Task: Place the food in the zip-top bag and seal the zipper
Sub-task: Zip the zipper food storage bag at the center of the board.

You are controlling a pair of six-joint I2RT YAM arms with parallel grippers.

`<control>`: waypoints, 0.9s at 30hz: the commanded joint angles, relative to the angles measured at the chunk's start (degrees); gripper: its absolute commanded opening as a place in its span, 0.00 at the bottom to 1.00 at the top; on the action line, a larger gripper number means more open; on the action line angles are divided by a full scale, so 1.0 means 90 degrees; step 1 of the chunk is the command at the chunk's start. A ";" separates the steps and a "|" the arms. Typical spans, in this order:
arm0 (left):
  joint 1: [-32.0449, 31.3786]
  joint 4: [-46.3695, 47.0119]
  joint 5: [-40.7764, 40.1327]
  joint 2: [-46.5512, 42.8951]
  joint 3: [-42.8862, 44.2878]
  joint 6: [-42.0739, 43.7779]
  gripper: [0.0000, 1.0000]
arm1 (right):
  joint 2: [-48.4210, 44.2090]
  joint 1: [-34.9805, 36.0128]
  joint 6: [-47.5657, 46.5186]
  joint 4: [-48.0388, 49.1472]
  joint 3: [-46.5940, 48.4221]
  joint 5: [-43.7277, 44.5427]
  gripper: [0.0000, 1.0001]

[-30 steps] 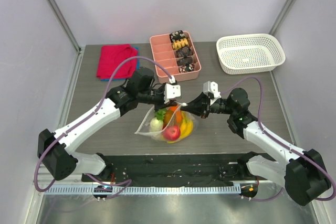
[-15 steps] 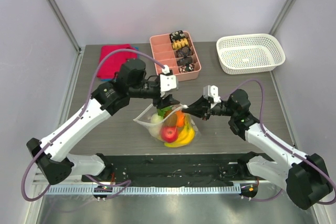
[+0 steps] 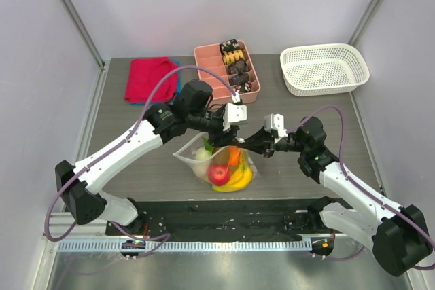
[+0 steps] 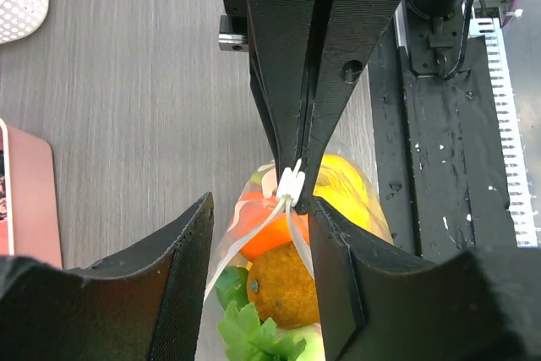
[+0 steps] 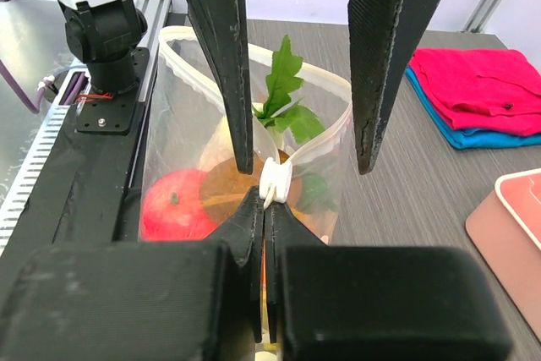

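Note:
The clear zip-top bag (image 3: 204,162) stands mid-table with the food inside: a red apple (image 3: 219,173), yellow bananas (image 3: 239,180), an orange (image 4: 283,285) and green leaves (image 5: 283,82). Its mouth gapes in a loop. My right gripper (image 5: 264,200) is shut on the zipper's (image 5: 314,144) end, just below a small white piece (image 5: 275,179). My left gripper (image 4: 259,209) stands open, its fingers (image 5: 224,57) on either side of the mouth right at that pinched end, facing the right gripper (image 3: 243,143). Nothing is clamped between the left jaws.
A pink divided tray (image 3: 226,73) with dark snacks sits at the back centre. A white mesh basket (image 3: 325,68) is at the back right and a red cloth (image 3: 151,78) on a blue one at the back left. A black mat (image 3: 224,212) lines the near edge.
My left gripper was shut on the bag's mouth, opened, drew back to the left, then came back right to straddle the pinched end. The right gripper kept its hold.

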 commanded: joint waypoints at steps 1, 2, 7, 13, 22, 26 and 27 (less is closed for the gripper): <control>-0.0037 -0.0049 0.0159 -0.0015 0.0327 0.0070 0.49 | -0.0152 0.0005 -0.0194 0.0156 0.0246 -0.0125 0.01; -0.0046 -0.0059 0.0159 0.0005 0.0337 0.0080 0.49 | -0.0152 0.0015 -0.0194 0.0146 0.0246 -0.0135 0.01; -0.0076 -0.0029 0.0276 0.0044 0.0376 0.0119 0.47 | -0.0133 0.0015 -0.0194 0.0107 0.0314 -0.0135 0.01; -0.0124 -0.0029 0.0325 0.0131 0.0376 0.0187 0.45 | -0.0172 0.0015 -0.0175 0.0107 0.0324 -0.0135 0.01; -0.0134 -0.0097 0.0422 0.0181 0.0376 0.0275 0.14 | -0.0191 0.0015 -0.0165 0.0097 0.0324 -0.0145 0.01; -0.0037 -0.0341 0.0432 0.0074 0.0279 0.0314 0.00 | -0.0298 0.0015 -0.0243 0.0029 0.0295 -0.0067 0.01; 0.0002 -0.0390 0.0432 0.0044 0.0220 0.0314 0.00 | -0.0318 0.0015 -0.0253 0.0029 0.0285 -0.0057 0.01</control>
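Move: The bag's white slider sits about a centimetre behind, a centimetre right of and a centimetre below the left hand's half-open fingers; for the right hand, which pinches the zipper end, it is 1 cm left of the fingertips and otherwise level. In the bag, the leafy greens lie some 7 cm left, 1 cm back and 6 cm below the left hand; the red fruit is about 10 cm back, 4 cm left and 10 cm below that hand. Left hand eases some 1 cm back and right and pinches the slider shut while the right holds the zipper end. ##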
